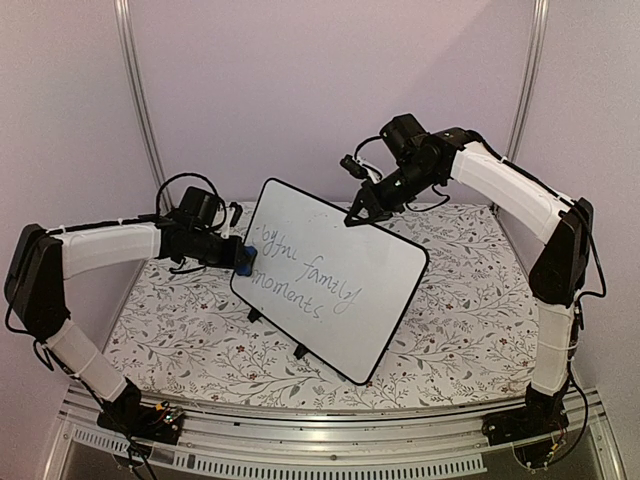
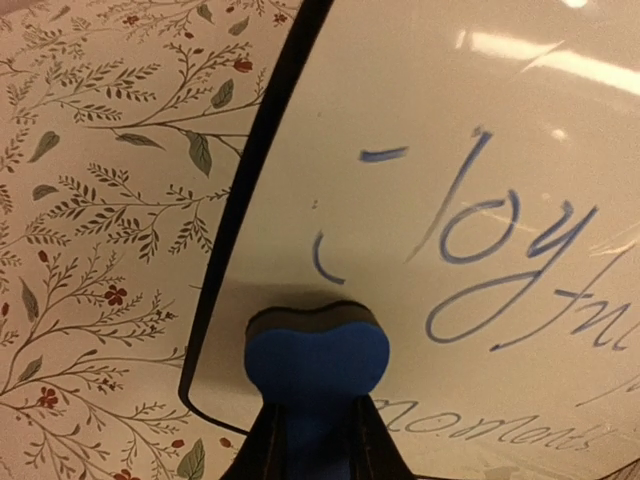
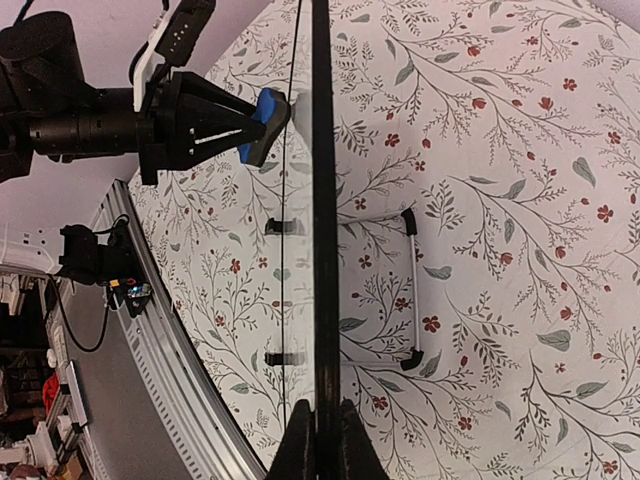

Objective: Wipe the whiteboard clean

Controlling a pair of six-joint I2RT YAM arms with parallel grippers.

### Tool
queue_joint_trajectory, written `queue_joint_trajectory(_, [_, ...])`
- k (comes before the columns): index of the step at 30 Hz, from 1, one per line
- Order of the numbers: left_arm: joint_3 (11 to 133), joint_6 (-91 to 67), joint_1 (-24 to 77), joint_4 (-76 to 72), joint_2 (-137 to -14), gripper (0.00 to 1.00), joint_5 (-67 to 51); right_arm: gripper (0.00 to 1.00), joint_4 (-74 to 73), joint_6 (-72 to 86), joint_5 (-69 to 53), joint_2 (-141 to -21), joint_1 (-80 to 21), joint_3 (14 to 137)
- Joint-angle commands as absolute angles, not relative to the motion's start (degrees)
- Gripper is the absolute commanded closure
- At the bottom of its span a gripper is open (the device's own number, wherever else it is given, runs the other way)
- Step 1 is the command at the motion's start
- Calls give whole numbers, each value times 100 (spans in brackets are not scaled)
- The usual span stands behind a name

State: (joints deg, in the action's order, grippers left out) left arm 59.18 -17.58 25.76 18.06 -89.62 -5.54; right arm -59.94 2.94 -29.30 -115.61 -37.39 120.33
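The whiteboard stands tilted on small black feet in the middle of the table, with grey handwriting across it. My left gripper is shut on a blue eraser, whose dark felt side presses on the board's left edge area just below the word "Joyful". My right gripper is shut on the board's top black frame, seen edge-on in the right wrist view. That view also shows the eraser touching the board's face.
A floral-patterned cloth covers the table. The board's wire stand props it from behind. A metal rail runs along the near edge, and two grey poles rise at the back corners.
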Motion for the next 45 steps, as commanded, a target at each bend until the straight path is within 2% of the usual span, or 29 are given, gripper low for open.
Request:
queue_joint_trajectory(1, [6256, -1782, 2623, 1562, -8884, 100, -646, 100, -6101, -97, -2540, -11638, -3850, 11835])
queue_joint_trajectory(12, [6530, -1806, 2623, 1597, -8776, 100, -635, 100, -6085, -98, -2522, -11636, -3850, 11782])
queue_joint_trajectory(25, [6373, -1792, 2624, 1758, -8204, 100, -567, 100, -6090, -88, -2505, -11757, -3850, 11812])
queue_joint_trajectory(45, [6231, -1749, 2620, 1728, -8068, 100, -606, 100, -6081, -42, -2496, -11659, -3850, 11812])
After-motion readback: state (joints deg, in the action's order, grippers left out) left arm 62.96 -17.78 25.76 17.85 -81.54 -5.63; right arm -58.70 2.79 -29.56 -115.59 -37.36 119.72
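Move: The left hand holds the eraser low on the whiteboard, near its left edge. The middle of "Joyful" lies about 6 cm to its right, level with it front to back, and some 5 cm higher. "Moments" is about 11 cm right and 7 cm back at the same height, "family" some 19 cm right, 11 cm back and 7 cm up. From the right hand, "Joyful" is about 18 cm left, 3 cm ahead and 8 cm below. Upward, some 8 to 9 cm in all, goes the left hand with the eraser still pinched: first about 4 cm up, leaning about 2 cm forward with the board's slope, then on up and slightly back, so the eraser comes free of the face beside the start of "Joyful". The wrist tips the fingers up about 10 degrees. The right hand keeps its pinch on the top edge, practically still. ##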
